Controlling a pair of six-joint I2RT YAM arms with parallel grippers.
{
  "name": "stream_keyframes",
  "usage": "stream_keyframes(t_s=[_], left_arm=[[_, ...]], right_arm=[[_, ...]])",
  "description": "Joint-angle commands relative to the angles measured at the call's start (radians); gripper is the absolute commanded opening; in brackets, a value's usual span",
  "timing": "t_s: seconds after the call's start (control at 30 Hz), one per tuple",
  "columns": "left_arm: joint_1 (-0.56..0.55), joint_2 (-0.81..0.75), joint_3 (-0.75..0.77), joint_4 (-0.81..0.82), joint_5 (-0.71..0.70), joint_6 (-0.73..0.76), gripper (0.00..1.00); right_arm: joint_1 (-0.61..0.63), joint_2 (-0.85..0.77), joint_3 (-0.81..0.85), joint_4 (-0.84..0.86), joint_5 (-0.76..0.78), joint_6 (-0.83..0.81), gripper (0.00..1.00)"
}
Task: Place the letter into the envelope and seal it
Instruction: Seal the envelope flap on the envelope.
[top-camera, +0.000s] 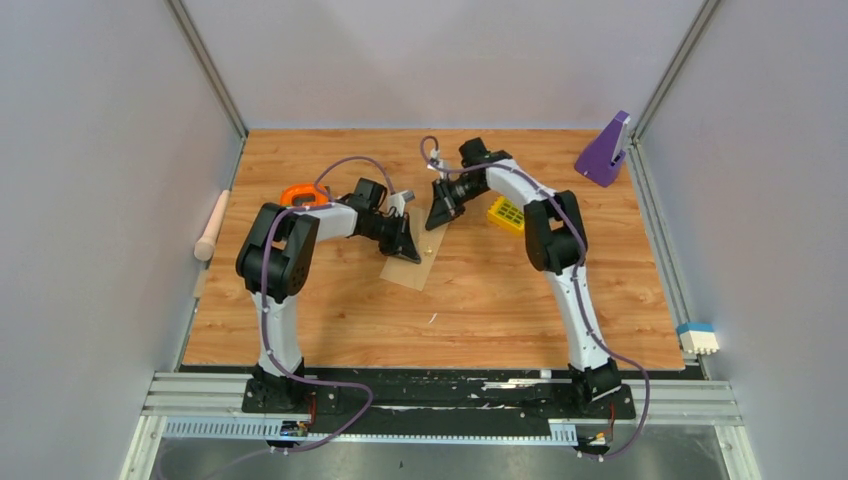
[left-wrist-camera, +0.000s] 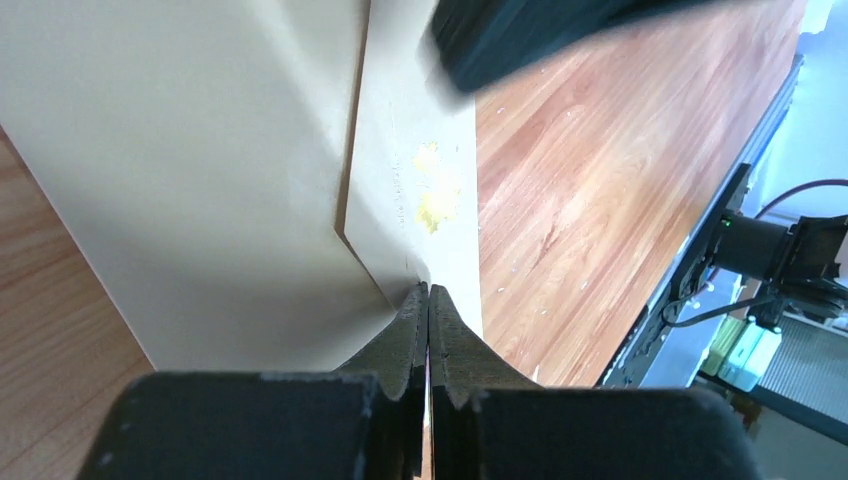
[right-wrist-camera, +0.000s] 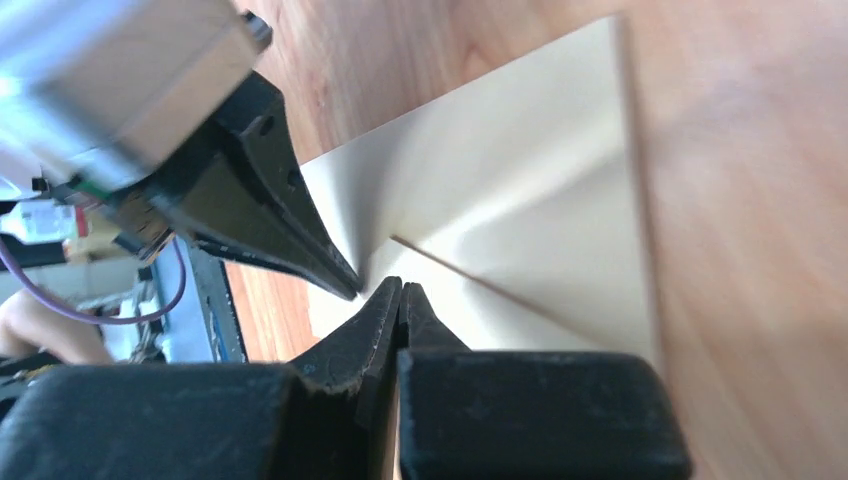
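The tan envelope (top-camera: 410, 270) lies flat near the middle of the wooden table. Its pointed flap edge shows in the left wrist view (left-wrist-camera: 345, 200), and the envelope fills much of the right wrist view (right-wrist-camera: 540, 200). My left gripper (top-camera: 404, 246) is shut, its tips (left-wrist-camera: 428, 290) resting on the envelope by the flap's point. My right gripper (top-camera: 437, 219) is also shut, its tips (right-wrist-camera: 401, 286) down on the envelope's far end, close to the left gripper's fingers (right-wrist-camera: 290, 235). Nothing shows between either pair of jaws. The letter is out of view.
An orange tape roll (top-camera: 305, 193) sits behind the left arm. A yellow grid piece (top-camera: 507, 214) lies beside the right arm. A purple stand (top-camera: 603, 150) occupies the far right corner, a wooden roller (top-camera: 212, 225) the left edge, a white-blue block (top-camera: 697, 338) the right rail.
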Motion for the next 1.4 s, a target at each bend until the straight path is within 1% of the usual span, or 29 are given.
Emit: stream_keyframes(t_s=[0.0,0.17,0.37,0.5,0.57,0.63,0.67,0.7,0.73,0.77,0.8,0.83,0.87,0.9,0.93,0.97,1.03,1.17,1.23,1.27,1.37], left_arm=[[-0.005,0.044,0.026,-0.03,-0.092,0.012,0.0],[-0.004,0.055,0.066,-0.021,-0.097,-0.03,0.0],[-0.014,0.04,0.094,0.03,-0.13,-0.135,0.0],[-0.034,0.006,0.08,0.089,-0.144,-0.209,0.0],[-0.047,-0.01,0.081,0.115,-0.134,-0.234,0.0],[-0.056,-0.034,0.083,0.15,-0.119,-0.259,0.14],[-0.059,-0.041,0.081,0.16,-0.11,-0.267,0.26],[-0.061,-0.057,0.082,0.178,-0.105,-0.282,0.33],[-0.064,-0.064,0.086,0.184,-0.097,-0.288,0.47],[-0.065,-0.077,0.089,0.191,-0.093,-0.297,0.53],[-0.066,-0.083,0.099,0.191,-0.086,-0.301,0.64],[-0.066,-0.097,0.105,0.19,-0.082,-0.305,0.69],[-0.065,-0.104,0.115,0.188,-0.077,-0.301,0.78],[-0.066,-0.117,0.12,0.184,-0.073,-0.299,0.87],[-0.066,-0.125,0.131,0.18,-0.066,-0.29,0.9],[-0.066,-0.14,0.143,0.167,-0.061,-0.282,0.97],[-0.064,-0.163,0.162,0.143,-0.057,-0.253,0.99],[-0.04,-0.206,0.184,0.118,-0.046,-0.191,1.0],[-0.019,-0.216,0.204,0.092,-0.026,-0.161,1.0],[-0.011,-0.221,0.215,0.052,-0.023,-0.131,1.0],[0.025,-0.24,0.227,0.017,-0.039,-0.059,1.0]], right_arm=[[-0.12,-0.166,0.068,-0.009,0.026,-0.025,0.0],[-0.194,-0.333,-0.054,-0.007,-0.008,-0.036,0.0],[-0.259,-0.509,-0.22,-0.011,-0.011,-0.067,0.0],[-0.286,-0.621,-0.329,-0.012,0.034,-0.106,0.03],[-0.291,-0.683,-0.387,-0.014,0.072,-0.129,0.09],[-0.296,-0.732,-0.426,-0.03,0.119,-0.146,0.11],[-0.298,-0.756,-0.44,-0.04,0.143,-0.152,0.12],[-0.301,-0.781,-0.453,-0.056,0.168,-0.159,0.15],[-0.306,-0.805,-0.466,-0.069,0.188,-0.166,0.2],[-0.307,-0.836,-0.483,-0.087,0.21,-0.175,0.29],[-0.309,-0.865,-0.5,-0.11,0.227,-0.192,0.36],[-0.309,-0.894,-0.519,-0.138,0.239,-0.227,0.42],[-0.309,-0.926,-0.543,-0.165,0.254,-0.254,0.47],[-0.309,-0.957,-0.568,-0.193,0.271,-0.278,0.51],[-0.309,-0.987,-0.6,-0.225,0.272,-0.316,0.54],[-0.309,-1.015,-0.645,-0.261,0.269,-0.358,0.56],[-0.308,-1.066,-0.722,-0.311,0.286,-0.434,0.57],[-0.306,-1.144,-0.853,-0.353,0.365,-0.519,0.56],[-0.306,-1.181,-0.904,-0.38,0.379,-0.601,0.55],[-0.304,-1.196,-0.926,-0.38,0.393,-0.62,0.54],[-0.294,-1.224,-0.962,-0.384,0.431,-0.643,0.51]])
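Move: The left hand's shut fingertips rest on the envelope near its flap; the envelope's middle lies about 3 cm ahead, 1 cm left and 1 cm below that hand point. From the right hand, already lifting, that middle is roughly 5 cm back, 3 cm left and 3 cm below. The yellow block stands some 16 cm right and 3 cm ahead of the right hand, and a white scrap lies about 13 cm back and 3 cm right of the left hand. Still on the envelope, the left hand's shut fingers slide it forward about 3 cm, drifting right and turning slightly counter-clockwise, then spread wide as the hand lifts off some 14 cm, going on forward and right. The right hand, shut at first, leaves up, right and briefly forward, then swings well back and farther right, away from the envelope, half opening. ##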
